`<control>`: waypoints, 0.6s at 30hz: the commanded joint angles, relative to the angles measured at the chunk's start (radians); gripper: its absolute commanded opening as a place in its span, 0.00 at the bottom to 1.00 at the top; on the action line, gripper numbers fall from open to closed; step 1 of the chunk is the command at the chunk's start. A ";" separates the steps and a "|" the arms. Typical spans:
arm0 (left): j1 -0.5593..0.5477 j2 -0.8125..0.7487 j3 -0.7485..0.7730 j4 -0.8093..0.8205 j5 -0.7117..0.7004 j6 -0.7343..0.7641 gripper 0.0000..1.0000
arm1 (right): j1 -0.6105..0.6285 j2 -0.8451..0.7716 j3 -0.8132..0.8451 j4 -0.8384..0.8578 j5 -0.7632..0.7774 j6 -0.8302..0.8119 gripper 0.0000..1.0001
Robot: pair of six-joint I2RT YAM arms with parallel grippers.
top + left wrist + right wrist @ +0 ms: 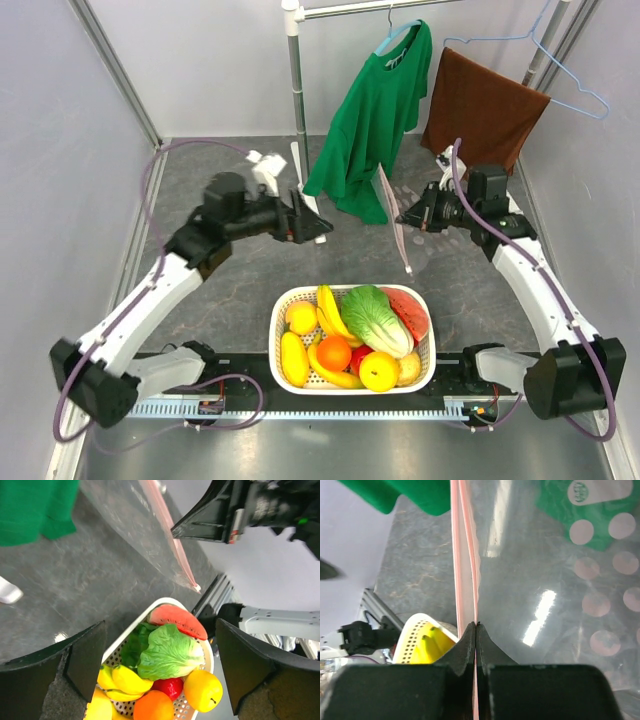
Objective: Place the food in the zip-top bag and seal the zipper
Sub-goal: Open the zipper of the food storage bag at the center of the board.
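The food lies in a white basket (278,330) at the near edge: a leafy green cabbage (378,318) (170,652), an orange (334,352) (154,706) and a round yellow fruit (379,371) (202,690). My left gripper (318,222) (159,645) hovers open above and behind the basket, holding nothing. My right gripper (405,215) (476,626) is shut on the pink zipper (465,555) (172,545) of the dotted clear zip-top bag (545,580) (396,225), which hangs off the table between the two grippers.
Bananas (330,310) and a watermelon slice (410,312) share the basket. A green T-shirt (375,110) and a brown towel (480,105) hang from a rack (295,90) at the back. Walls close in on both sides.
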 commanded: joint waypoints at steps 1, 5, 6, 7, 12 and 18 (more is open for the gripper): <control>-0.168 0.137 0.085 0.085 -0.203 -0.062 0.90 | 0.051 -0.048 -0.043 0.161 0.062 0.153 0.00; -0.266 0.243 0.153 0.088 -0.300 -0.102 0.81 | 0.086 -0.062 -0.066 0.196 0.105 0.211 0.00; -0.283 0.263 0.165 0.090 -0.317 -0.102 0.77 | 0.099 -0.067 -0.073 0.207 0.117 0.223 0.00; -0.324 0.280 0.193 0.085 -0.378 -0.078 0.74 | 0.120 -0.073 -0.081 0.213 0.144 0.240 0.00; -0.358 0.351 0.231 0.047 -0.472 -0.078 0.58 | 0.175 -0.082 -0.099 0.227 0.185 0.248 0.00; -0.360 0.394 0.282 0.005 -0.559 -0.073 0.53 | 0.224 -0.091 -0.115 0.238 0.206 0.239 0.00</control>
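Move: From the left hand, the part of the bag's zipper beside the right fingers is about 19 cm to the right, roughly 3 cm ahead and 6 cm lower. The fruit basket's middle is some 18 cm back, 9 cm right and well below; the green shirt's hem is about 16 cm ahead and 12 cm right. The right hand already pinches the bag at the zipper, held off the board, with the left gripper some 20 cm to its left, slightly nearer the base and higher. The left hand swings right about 11 cm towards the raised zipper while sinking some 4 cm, slowing beside the right fingertips and easing a little forward, its wrist rolling slightly as its wide-open fingers narrow to just over half open. The right hand keeps its shut pinch at the zipper and carries the bag edge about 5 cm left to meet it, drifting slightly back. ##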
